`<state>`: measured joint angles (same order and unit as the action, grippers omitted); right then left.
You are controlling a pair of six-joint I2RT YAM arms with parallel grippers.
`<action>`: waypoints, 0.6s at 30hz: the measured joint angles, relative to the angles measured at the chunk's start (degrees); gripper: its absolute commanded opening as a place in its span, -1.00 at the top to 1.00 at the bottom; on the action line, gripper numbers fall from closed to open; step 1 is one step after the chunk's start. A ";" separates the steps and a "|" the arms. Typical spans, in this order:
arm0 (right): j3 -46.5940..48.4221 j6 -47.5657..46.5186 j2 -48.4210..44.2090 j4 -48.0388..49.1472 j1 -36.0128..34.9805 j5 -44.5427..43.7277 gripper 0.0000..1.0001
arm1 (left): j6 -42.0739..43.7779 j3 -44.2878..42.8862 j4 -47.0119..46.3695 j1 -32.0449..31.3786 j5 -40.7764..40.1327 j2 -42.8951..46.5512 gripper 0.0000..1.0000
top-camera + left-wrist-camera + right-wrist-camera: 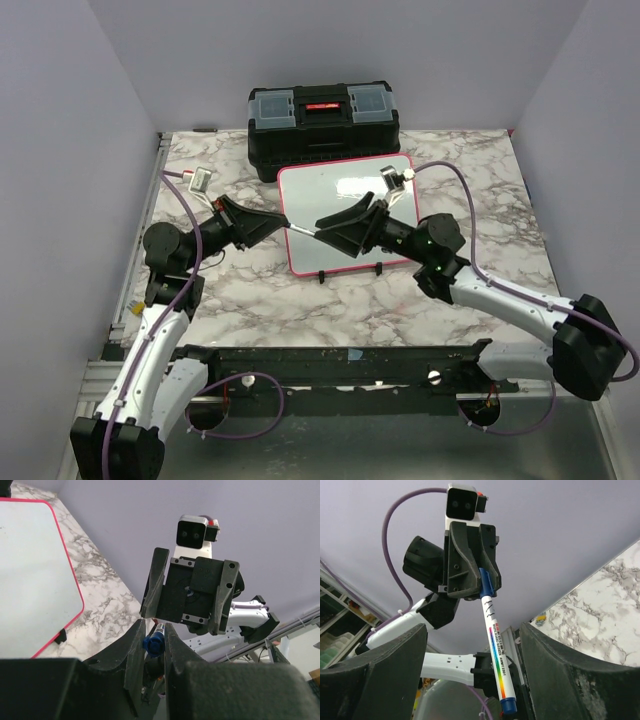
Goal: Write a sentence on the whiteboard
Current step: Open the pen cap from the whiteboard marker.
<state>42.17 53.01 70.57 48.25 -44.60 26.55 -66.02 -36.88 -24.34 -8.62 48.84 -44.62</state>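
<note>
The whiteboard (345, 192), white with a pink-red frame, leans at mid-table; its corner shows in the left wrist view (30, 580). No sentence shows on its visible face. My left gripper (281, 228) (154, 626) is shut on the blue cap end of a white marker (303, 231) (154, 643). The marker's body (496, 650) points toward my right gripper (326, 228) (472, 628). That gripper is open, with its fingers (395, 670) on either side of the barrel and gaps on both sides. The two grippers face each other, tip to tip, just in front of the board's lower left part.
A black toolbox (322, 125) with a red handle stands behind the whiteboard at the back. The marble tabletop (440, 300) stretches around the board. Pale lavender-grey walls close in the left, back and right sides. A black rail (330, 360) runs along the near edge between the arm bases.
</note>
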 measured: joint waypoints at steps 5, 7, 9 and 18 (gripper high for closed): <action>0.79 1.66 2.62 3.08 0.04 0.85 -0.24 | -2.99 1.95 -4.87 0.00 -2.40 -0.11 1.00; 0.85 2.27 3.43 3.52 0.07 1.20 -0.19 | -4.00 2.40 -6.58 -0.02 -3.23 -0.46 1.00; 0.92 2.56 4.04 4.07 0.07 1.42 -0.15 | -4.92 2.71 -8.07 -0.02 -4.15 -0.85 1.00; 3.63 3.15 6.67 5.49 0.11 1.88 0.17 | -7.28 4.02 -13.86 -1.70 -7.10 -3.08 1.00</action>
<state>45.80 56.16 77.23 53.74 -44.49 28.42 -73.30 -32.86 -38.20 -10.33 41.74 -47.70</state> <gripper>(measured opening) 0.468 0.185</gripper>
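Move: The left fingers already pinch the marker by its blue cap; its middle lies about 4 cm to the left hand's right and 1 cm back. From the right hand, the marker's middle is some 5 cm left and about level, with its tail already reaching between the open fingers. The cap is about 9 cm left of the right hand and 2 cm farther out; the whiteboard's middle lies roughly 16 cm ahead, 7 cm right and 30 cm below. With the marker's tail between them, the right fingers close from wide to about half open, while the hand slides roughly 2 cm left along the barrel towards the cap and drifts about 1 cm forward. The left hand keeps its pinch on the cap and carries the marker some 2 cm forward and slightly up, its wrist rolling about 7 degrees. ##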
